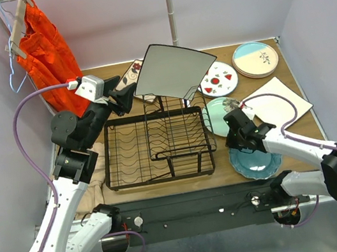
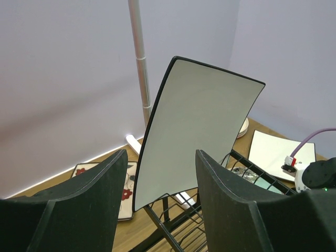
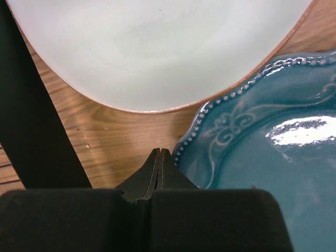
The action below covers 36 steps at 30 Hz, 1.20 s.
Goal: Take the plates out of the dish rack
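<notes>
The black wire dish rack (image 1: 159,147) stands mid-table. One square white plate with a black rim (image 1: 175,70) stands upright in its raised tier; it also shows in the left wrist view (image 2: 199,131). My left gripper (image 1: 126,94) is open just left of that plate, its fingers (image 2: 94,205) apart with the plate's lower corner ahead between them, not touching. My right gripper (image 1: 237,129) is shut and empty, low over the table between the mint plate (image 3: 157,47) and the dark teal scalloped plate (image 3: 273,157).
Right of the rack lie the mint plate (image 1: 218,114), teal plate (image 1: 255,162), square white plate (image 1: 278,104), red-fruit plate (image 1: 219,80) and cream-pink plate (image 1: 255,58). A flower-print plate (image 1: 129,75) lies behind the rack. An orange garment (image 1: 47,56) hangs back left; a pole (image 1: 170,9) stands behind.
</notes>
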{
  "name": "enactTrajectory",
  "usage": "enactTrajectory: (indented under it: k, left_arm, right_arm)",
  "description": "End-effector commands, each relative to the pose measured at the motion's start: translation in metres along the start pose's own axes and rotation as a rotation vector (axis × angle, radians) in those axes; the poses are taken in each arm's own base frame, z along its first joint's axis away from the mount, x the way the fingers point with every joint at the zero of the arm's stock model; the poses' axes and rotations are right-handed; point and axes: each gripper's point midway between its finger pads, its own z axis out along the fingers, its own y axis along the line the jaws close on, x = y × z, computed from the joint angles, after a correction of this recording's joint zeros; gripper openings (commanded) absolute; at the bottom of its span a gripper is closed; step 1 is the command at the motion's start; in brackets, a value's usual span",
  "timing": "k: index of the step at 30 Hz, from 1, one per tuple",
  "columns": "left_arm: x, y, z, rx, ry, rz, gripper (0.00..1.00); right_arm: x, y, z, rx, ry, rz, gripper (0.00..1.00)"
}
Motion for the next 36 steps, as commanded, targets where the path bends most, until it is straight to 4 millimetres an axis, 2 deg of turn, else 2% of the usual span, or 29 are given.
enactTrajectory:
  k: [1,10,13,16,18,22,25,27,29,31,32,34,36]
  left_arm:
    - [-0.008,-0.001,-0.002,0.008,-0.034,0.003,0.64]
    - [-0.007,-0.001,-0.002,0.005,-0.033,0.006,0.64]
    - [-0.007,-0.001,-0.002,0.006,-0.031,0.007,0.64]
    - [-0.006,-0.001,-0.001,0.01,-0.028,0.003,0.64]
    - [-0.006,-0.001,-0.001,0.01,-0.026,0.004,0.64]
    - [-0.005,0.0,-0.001,0.007,-0.025,0.005,0.64]
    - [-0.008,-0.003,0.001,0.024,-0.025,0.003,0.64]
    - [-0.006,-0.004,0.003,0.034,-0.013,-0.003,0.64]
    - [-0.012,-0.005,0.004,0.037,-0.017,-0.004,0.64]
    - [-0.015,-0.006,0.005,0.044,-0.009,0.006,0.64]
    - [-0.016,-0.006,0.005,0.045,-0.006,0.01,0.63]
    - [-0.017,-0.007,0.006,0.053,0.008,0.017,0.64]
    - [-0.014,-0.008,0.008,0.06,0.026,0.013,0.63]
  right_arm:
    - [0.009,-0.027,-0.004,0.095,0.005,-0.023,0.01]
    - [0.0,-0.021,-0.009,0.081,-0.013,-0.025,0.01]
    - [-0.011,-0.007,-0.014,0.042,-0.026,-0.051,0.01]
    - [-0.025,0.015,-0.024,-0.03,-0.031,-0.063,0.01]
    - [-0.036,0.035,-0.035,-0.098,-0.04,-0.057,0.01]
    - [-0.057,0.059,-0.054,-0.184,-0.081,-0.074,0.02]
    - [-0.079,0.067,-0.069,-0.202,-0.142,-0.122,0.09]
    - [-0.092,0.068,-0.08,-0.197,-0.179,-0.165,0.17]
    - [-0.113,0.077,-0.099,-0.219,-0.239,-0.179,0.26]
    - [-0.127,0.075,-0.116,-0.211,-0.291,-0.2,0.32]
    - [-0.138,0.081,-0.13,-0.233,-0.329,-0.2,0.37]
    - [-0.148,0.082,-0.145,-0.248,-0.369,-0.22,0.43]
    - [-0.157,0.088,-0.165,-0.293,-0.408,-0.234,0.57]
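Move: Ahead and to the left of the right hand, the square plate still stands in the rack: about 12 cm forward, 14 cm left and 26 cm up. The blue plate's middle lies some 7 cm right, 4 cm back and 2 cm below that hand; the pale green plate is 9 cm straight ahead, also 2 cm below. From the left hand, the square plate is about 8 cm forward, 9 cm right and 14 cm lower. Easing half a centimetre back and right with its shut fingertips still at the blue plate's left rim, the right hand then comes free and climbs fast, about 19 cm up. It also goes some 5 cm forward and a little left over the pale green plate, towards the square plate in the rack, tipping its fingers up some 20 degrees and opening them to nearly half on the way. ##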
